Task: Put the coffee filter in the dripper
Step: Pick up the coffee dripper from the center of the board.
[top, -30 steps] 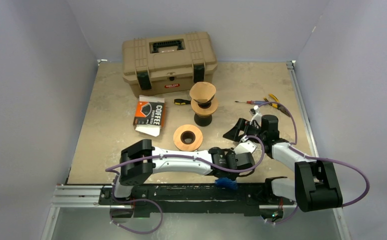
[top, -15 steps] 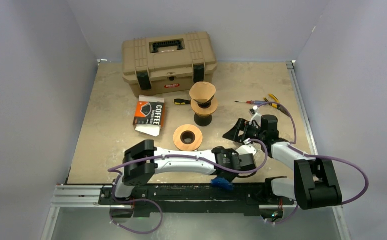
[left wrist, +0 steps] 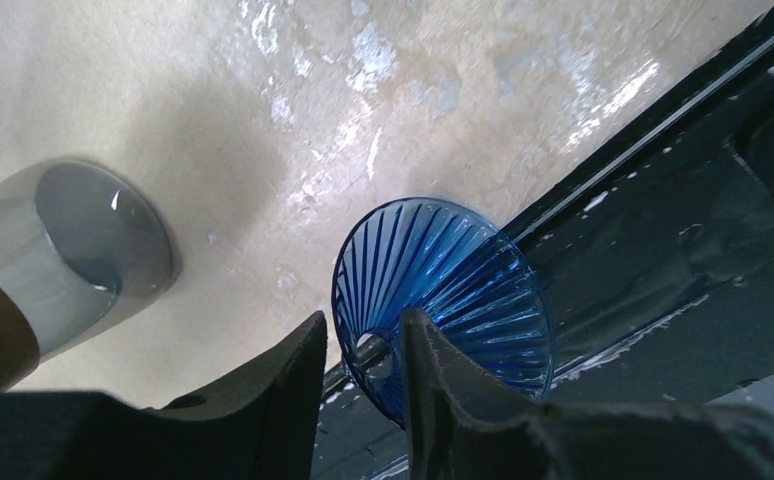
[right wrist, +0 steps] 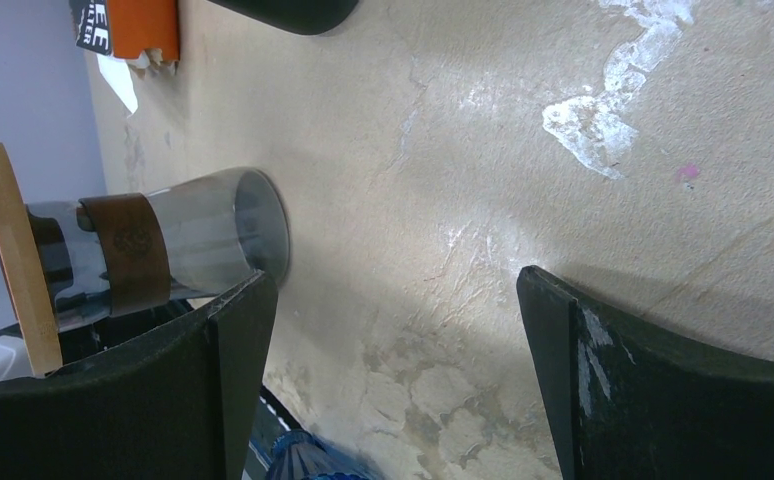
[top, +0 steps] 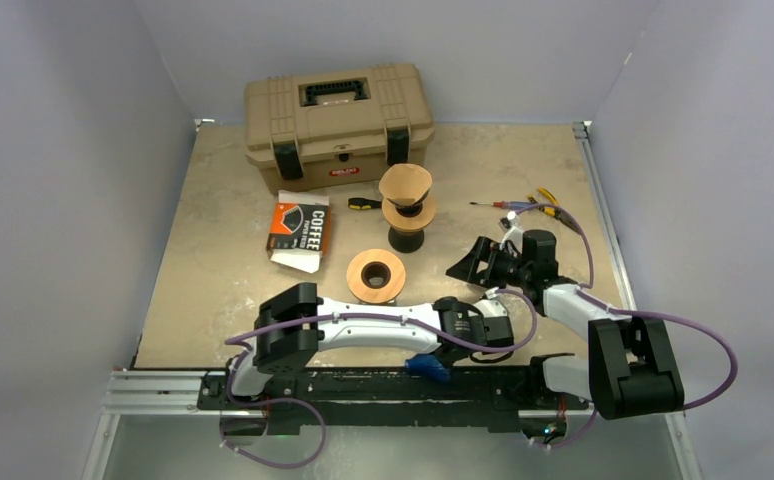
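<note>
The blue ribbed dripper [left wrist: 453, 290] hangs tilted over the black rail at the table's near edge, its mouth facing the left wrist camera. My left gripper [left wrist: 363, 320] is closing on its wall, one finger inside the cone and one outside. From above, the dripper [top: 425, 366] shows just below the left gripper [top: 441, 352]. The tan paper coffee filter [top: 405, 183] sits far off in a wooden-collared black stand near the toolbox. My right gripper [right wrist: 393, 285] is open above bare table, right of centre [top: 475, 262]; the dripper's edge [right wrist: 298, 460] peeks in at the bottom of its view.
A glass vessel with a leather band and wooden top [top: 375, 275] stands mid-table, left of the right gripper [right wrist: 163, 250]. An orange-black filter box [top: 299, 228], tan toolbox [top: 338, 122] and screwdrivers [top: 523, 205] lie farther back. The black rail [top: 363, 385] runs along the near edge.
My left gripper has carried the blue dripper leftward along the near edge. The right gripper has stayed almost where it was, still open.
</note>
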Robot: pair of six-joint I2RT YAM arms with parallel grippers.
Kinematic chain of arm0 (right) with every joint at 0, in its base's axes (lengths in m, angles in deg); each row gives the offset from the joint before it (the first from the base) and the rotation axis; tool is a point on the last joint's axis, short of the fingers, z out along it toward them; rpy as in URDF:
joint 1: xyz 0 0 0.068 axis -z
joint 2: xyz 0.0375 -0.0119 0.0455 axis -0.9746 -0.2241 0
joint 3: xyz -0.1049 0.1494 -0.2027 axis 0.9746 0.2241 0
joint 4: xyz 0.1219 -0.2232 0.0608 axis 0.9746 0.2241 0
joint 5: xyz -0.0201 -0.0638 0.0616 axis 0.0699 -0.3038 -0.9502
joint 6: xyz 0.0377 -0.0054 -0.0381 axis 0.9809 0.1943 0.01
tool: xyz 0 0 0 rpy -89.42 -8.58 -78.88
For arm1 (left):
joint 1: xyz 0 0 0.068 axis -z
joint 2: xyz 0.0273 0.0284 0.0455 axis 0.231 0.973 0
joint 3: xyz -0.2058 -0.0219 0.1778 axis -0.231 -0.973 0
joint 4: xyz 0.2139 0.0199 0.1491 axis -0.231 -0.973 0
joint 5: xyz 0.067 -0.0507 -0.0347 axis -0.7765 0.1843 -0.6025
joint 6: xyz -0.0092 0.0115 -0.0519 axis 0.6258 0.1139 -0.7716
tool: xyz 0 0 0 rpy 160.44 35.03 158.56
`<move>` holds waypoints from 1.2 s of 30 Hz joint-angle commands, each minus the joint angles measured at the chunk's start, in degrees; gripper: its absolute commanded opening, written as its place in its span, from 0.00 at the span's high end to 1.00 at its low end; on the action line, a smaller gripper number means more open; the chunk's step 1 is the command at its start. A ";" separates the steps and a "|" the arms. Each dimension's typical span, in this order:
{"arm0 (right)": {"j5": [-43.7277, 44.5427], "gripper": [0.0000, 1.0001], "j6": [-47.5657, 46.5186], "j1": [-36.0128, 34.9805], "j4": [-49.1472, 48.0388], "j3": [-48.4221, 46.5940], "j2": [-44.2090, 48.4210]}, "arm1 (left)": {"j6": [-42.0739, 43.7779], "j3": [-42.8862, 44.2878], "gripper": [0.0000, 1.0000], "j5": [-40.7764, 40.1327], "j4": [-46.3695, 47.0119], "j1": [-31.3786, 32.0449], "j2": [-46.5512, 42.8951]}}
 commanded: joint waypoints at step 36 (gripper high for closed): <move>-0.06 0.07 -3.40 0.53 1.75 -1.22 3.84 | -2.11 -10.39 1.00 -9.25 5.61 0.10 -12.57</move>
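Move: The blue coffee dripper's middle is roughly 3 cm back from the left hand, about level sideways and 2 cm below; the open fingers already straddle its rim. The glass server with the wooden ring on top stands some 11 cm ahead and 13 cm to the left, about level in height. The filter-topped stand is about 25 cm ahead and 9 cm left, 2 cm above. From the right hand, the dripper lies about 18 cm back, 6 cm left and 3 cm below. The left fingers shut on the coffee dripper's rim, pinching its thin wall with one finger inside the mouth and the other outside, while the hand carries on about 4 cm to the left and a little forward, towards the server. Its fingertips swing some 10 degrees forward and left; once shut, the hand begins to rise, by about 1 cm. ##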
